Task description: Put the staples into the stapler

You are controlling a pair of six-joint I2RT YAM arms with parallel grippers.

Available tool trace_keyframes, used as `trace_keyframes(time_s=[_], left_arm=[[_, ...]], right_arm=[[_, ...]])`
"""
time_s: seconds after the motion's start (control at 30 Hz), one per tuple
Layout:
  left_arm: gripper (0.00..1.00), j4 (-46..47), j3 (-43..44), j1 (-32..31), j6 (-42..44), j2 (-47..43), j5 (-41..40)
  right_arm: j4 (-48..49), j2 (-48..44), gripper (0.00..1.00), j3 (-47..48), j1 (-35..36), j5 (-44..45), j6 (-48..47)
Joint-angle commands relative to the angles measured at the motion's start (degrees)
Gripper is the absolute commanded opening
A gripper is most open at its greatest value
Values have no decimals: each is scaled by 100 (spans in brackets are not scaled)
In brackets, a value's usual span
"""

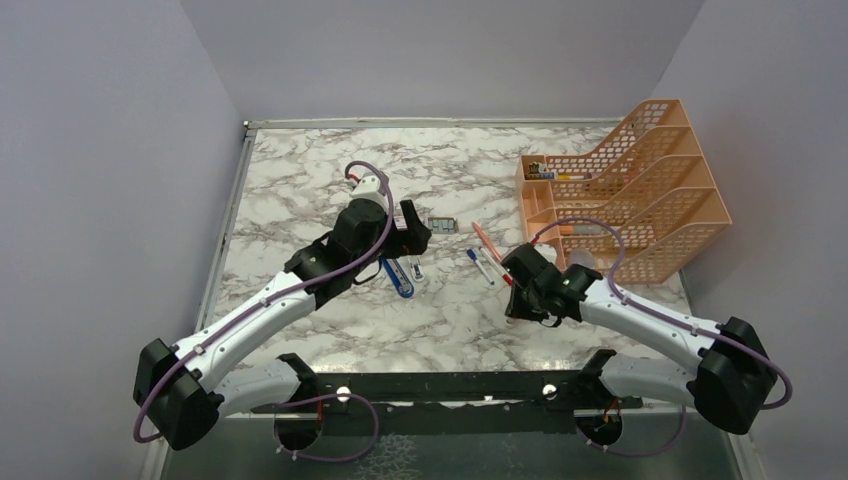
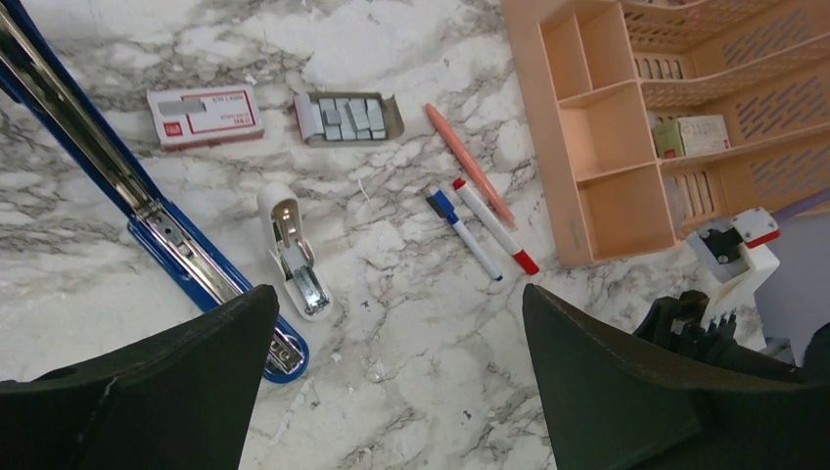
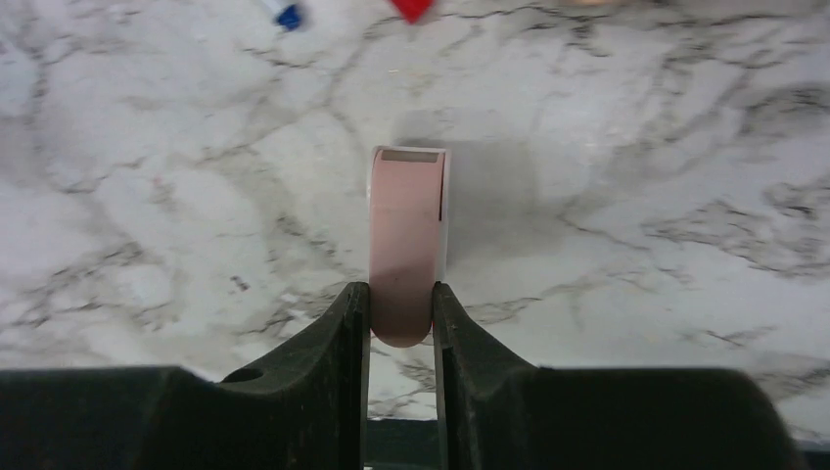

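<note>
The blue stapler lies opened flat at the left of the left wrist view, its silver channel showing; in the top view the stapler is beside my left wrist. The grey tray of staples and its red-and-white sleeve lie side by side beyond it. My left gripper hovers open over bare marble, holding nothing. My right gripper is shut on a small pink stapler, its fingers pressed on both sides. I cannot tell whether the pink stapler is off the table.
A small white stapler-like tool lies next to the blue stapler. A blue-capped pen, a red-capped pen and an orange pen lie mid-table. An orange mesh organizer stands at the back right.
</note>
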Motion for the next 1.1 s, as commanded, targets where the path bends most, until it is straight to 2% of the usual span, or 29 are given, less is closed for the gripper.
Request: trace_keyframes(time_s=[0.0,0.13,0.23,0.37,0.6,0.73,0.93,1.07], left_arm=[[93,281,-510,13,-547,210,754],[87,710,-996,11,-861,291,1395],[80,948,-1381,-22,-1224,305,1568],[74,1178,-1897,-152,-1821,323,1544],[57,2243,-2438,-564,-2199,476,1836],[53,2877,-2706,-780,-2416,717,1910],[36,3194,-2686,-1007,-2241,1241,2016],[32,3299,-2683,-1092,-2147,1374,2063]], right_arm=[[1327,-139,24,-135,-15,-1369,-261],[2356,101,24,-230,-13,-2333,-292],[2747,314,24,-193,-15,-2672,-269],[3071,506,24,-165,-15,-2859,-208],[3512,785,24,-288,-10,-3217,-7],[3614,779,24,-347,-15,-3270,91],[3618,795,25,-356,-14,-3274,164],[3649,783,25,-376,-15,-3269,186]])
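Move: The pink stapler, already held by the right hand, lies about 10 cm back, 22 cm right and 18 cm below the left hand. The white stapler is almost straight below the left hand, some 20 cm down, and the blue stapler's middle 7 cm ahead, 7 cm left, equally low. The right hand's meeting spot is 14 cm left, 2 cm up; the red marker lies 12 cm ahead, 4 cm left, 3 cm down. The right hand keeps its pinch on the pink stapler and sweeps it left about 14 cm, rising slightly, its fingertips swinging some 35 degrees towards the left hand, then holds there. The left hand drops about 17 cm, drawing back and then right to meet the pink stapler, tipping down and closing its wide-open fingers to roughly a third beside the stapler's white side. ##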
